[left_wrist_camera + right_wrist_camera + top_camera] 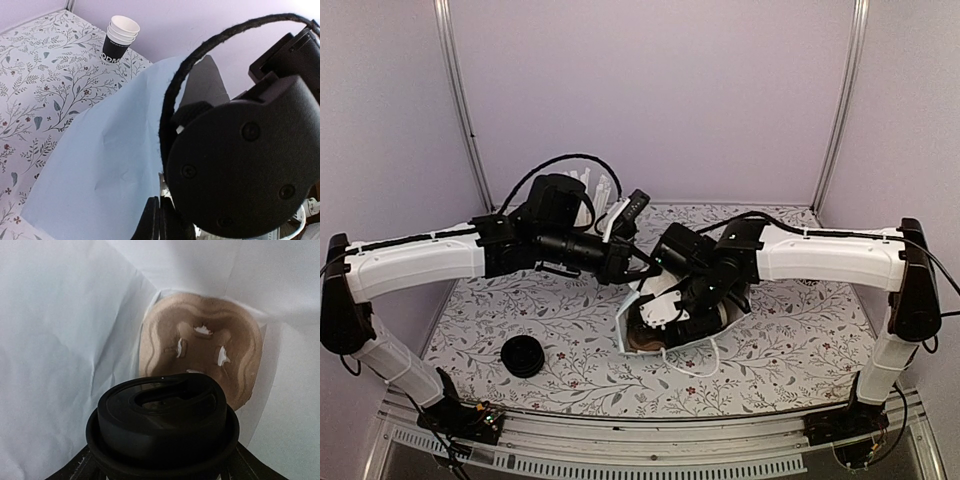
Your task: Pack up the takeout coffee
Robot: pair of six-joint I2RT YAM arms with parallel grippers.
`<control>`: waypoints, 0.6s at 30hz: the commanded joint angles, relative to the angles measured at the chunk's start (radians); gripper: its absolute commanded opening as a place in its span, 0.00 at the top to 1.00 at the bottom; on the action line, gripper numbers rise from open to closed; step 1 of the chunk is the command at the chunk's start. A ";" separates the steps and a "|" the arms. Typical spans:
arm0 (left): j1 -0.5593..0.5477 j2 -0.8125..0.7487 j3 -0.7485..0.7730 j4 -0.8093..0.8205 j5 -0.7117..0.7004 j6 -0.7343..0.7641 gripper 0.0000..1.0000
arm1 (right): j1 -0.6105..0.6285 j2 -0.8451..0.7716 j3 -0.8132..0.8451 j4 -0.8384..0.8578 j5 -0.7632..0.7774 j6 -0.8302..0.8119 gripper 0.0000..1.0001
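Note:
The takeout coffee (162, 425), a black cup under a black lid, sits between the fingers of my right gripper (162, 467), which is shut on it below the lid's rim. It hangs inside a white paper bag (638, 305) above a brown pulp cup tray (200, 347) at the bag's bottom. In the top view the right gripper (685, 310) reaches into the bag's mouth and the cup is hidden. My left gripper (160, 220) is shut on the bag's (100, 165) upper edge, holding it up; seen from above it (625, 262) is at the bag's far left rim.
A stack of unlidded black cups (120, 40) stands at the back of the flowered table (520, 310). A low pile of black lids (523, 356) lies front left. The right arm's wrist (245, 165) fills much of the left wrist view.

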 commanded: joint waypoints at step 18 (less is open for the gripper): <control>0.065 -0.059 0.055 -0.017 -0.032 0.014 1.00 | -0.009 -0.143 0.306 -0.220 -0.414 0.023 0.45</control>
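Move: Inside the paper bag, the right hand already grips the lidded cup. The bag's mouth is centred about 8 cm above it, some 2 cm back and 2 cm left. The carrier's empty cell lies roughly 9 cm left, 3 cm back and 7 cm below. The left hand, fingers shut at the bag's rim, has the mouth's middle about 9 cm to its right, 3 cm back and 5 cm below. Lifting the cup towards the bag's mouth, the right hand climbs about 10 cm, draws back some 4 cm and keeps its grip, its fingers swinging around 15 degrees to the left and back. The left hand goes up about 7 cm too, fingers still shut on the rim and tilting less steeply downward. ##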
